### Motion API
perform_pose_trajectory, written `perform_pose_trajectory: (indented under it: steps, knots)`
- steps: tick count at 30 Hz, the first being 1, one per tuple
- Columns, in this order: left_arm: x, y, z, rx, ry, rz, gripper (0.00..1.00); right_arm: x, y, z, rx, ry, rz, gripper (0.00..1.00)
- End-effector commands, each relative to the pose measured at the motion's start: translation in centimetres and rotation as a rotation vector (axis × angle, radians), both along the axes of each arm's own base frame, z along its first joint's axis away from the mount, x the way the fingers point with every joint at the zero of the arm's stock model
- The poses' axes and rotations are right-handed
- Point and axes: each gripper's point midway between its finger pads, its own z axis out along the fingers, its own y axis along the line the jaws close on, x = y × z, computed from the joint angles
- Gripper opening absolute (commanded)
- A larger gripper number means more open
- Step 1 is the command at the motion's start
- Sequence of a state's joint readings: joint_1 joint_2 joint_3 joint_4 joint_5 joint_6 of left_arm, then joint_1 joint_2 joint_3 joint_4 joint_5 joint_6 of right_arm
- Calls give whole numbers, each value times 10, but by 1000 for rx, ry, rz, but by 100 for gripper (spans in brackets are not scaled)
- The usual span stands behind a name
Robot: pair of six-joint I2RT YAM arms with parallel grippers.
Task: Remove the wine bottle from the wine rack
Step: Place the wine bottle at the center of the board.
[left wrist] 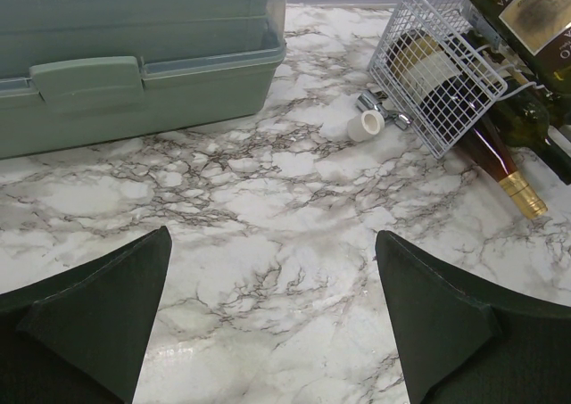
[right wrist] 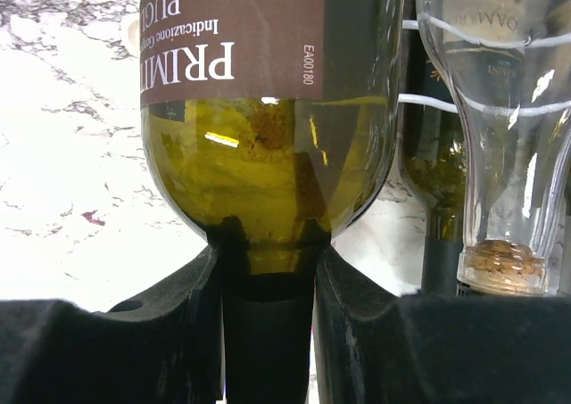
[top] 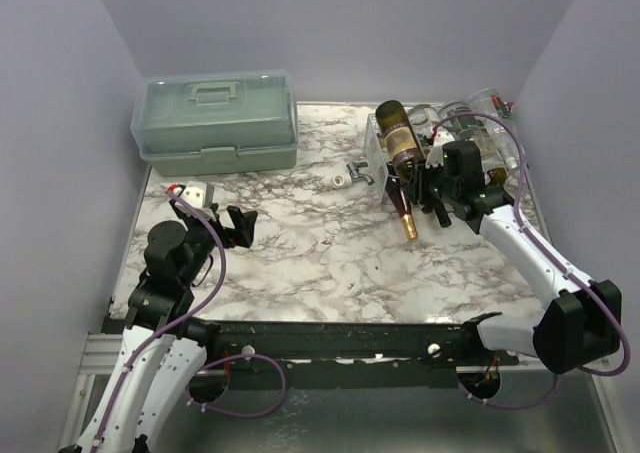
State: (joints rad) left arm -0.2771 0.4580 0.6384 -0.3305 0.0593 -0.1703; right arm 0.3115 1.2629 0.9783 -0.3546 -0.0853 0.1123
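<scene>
The white wire wine rack stands at the back right of the marble table and also shows in the left wrist view. My right gripper is shut on the neck of a green wine bottle with a brown label, which tilts up above the rack. In the right wrist view my gripper pinches the neck of this bottle just below its shoulder. A second bottle with a gold foil neck lies in the rack. My left gripper is open and empty over the left of the table.
A pale green toolbox stands at the back left. A small white and metal part lies left of the rack. A clear corked bottle and another dark bottle sit right of the held one.
</scene>
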Motion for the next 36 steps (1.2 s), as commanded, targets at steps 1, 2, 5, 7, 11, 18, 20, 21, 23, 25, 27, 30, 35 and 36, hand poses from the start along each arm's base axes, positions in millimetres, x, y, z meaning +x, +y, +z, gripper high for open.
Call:
perform_pose_trajectory:
  steps: [1,2,5,7,11,18,20,21,23,25,27,30,35,36]
  knots:
    - [2,2,-3,13,-4,8,99,7,11,47,57,-162,62,0]
    - [2,1,-3,12,-4,7,99,6,10,48,59,-168,66,0]
    - [2,1,-4,14,-4,2,99,3,8,52,61,-182,76,0]
    - [1,0,-3,13,-7,-5,99,0,8,54,59,-188,96,0]
    - [-1,-8,-1,2,-14,-47,99,-10,12,58,59,-193,166,0]
    - [-21,-41,15,-48,-100,-268,99,-28,21,61,44,-210,333,0]
    - [-36,-60,17,-29,-154,-414,99,-34,23,63,39,-218,376,0]
    - [-46,-72,18,-15,-198,-518,99,-37,24,63,35,-220,396,0]
    - [-60,-85,17,-1,-251,-634,99,-43,28,64,31,-227,445,0]
    - [-67,-92,17,19,-288,-672,99,-49,31,65,37,-231,486,0]
    - [-72,-98,15,46,-326,-701,99,-55,36,64,44,-228,533,0]
    - [-79,-110,9,85,-348,-755,99,-64,40,61,46,-223,594,0]
    - [-88,-129,-7,207,-371,-839,99,-76,40,61,14,-228,676,0]
    - [-87,-131,-9,244,-389,-839,99,-79,40,61,5,-234,697,0]
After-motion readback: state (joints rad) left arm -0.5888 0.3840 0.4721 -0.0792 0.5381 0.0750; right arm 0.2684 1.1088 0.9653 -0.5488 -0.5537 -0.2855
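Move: At the right side of the board, the right hand already holds the wine bottle by its neck, lifted above the rack. The centre of the board lies some 21 cm left, 3 cm back and 17 cm below that hand. The wine rack's middle is about 11 cm ahead and 13 cm right; the white roll is 19 cm left and 7 cm ahead. From the left hand, the board's centre is about 12 cm ahead and 24 cm right. Keeping its pinch on the neck, the right hand draws back about 7 cm, drifting left and rising slightly, while turning some 30 degrees counter-clockwise to swing the bottle's base left, away from the rack. A little later the empty left hand, still wide open, sweeps right and back about 15 cm, turning clockwise and tipping down. ##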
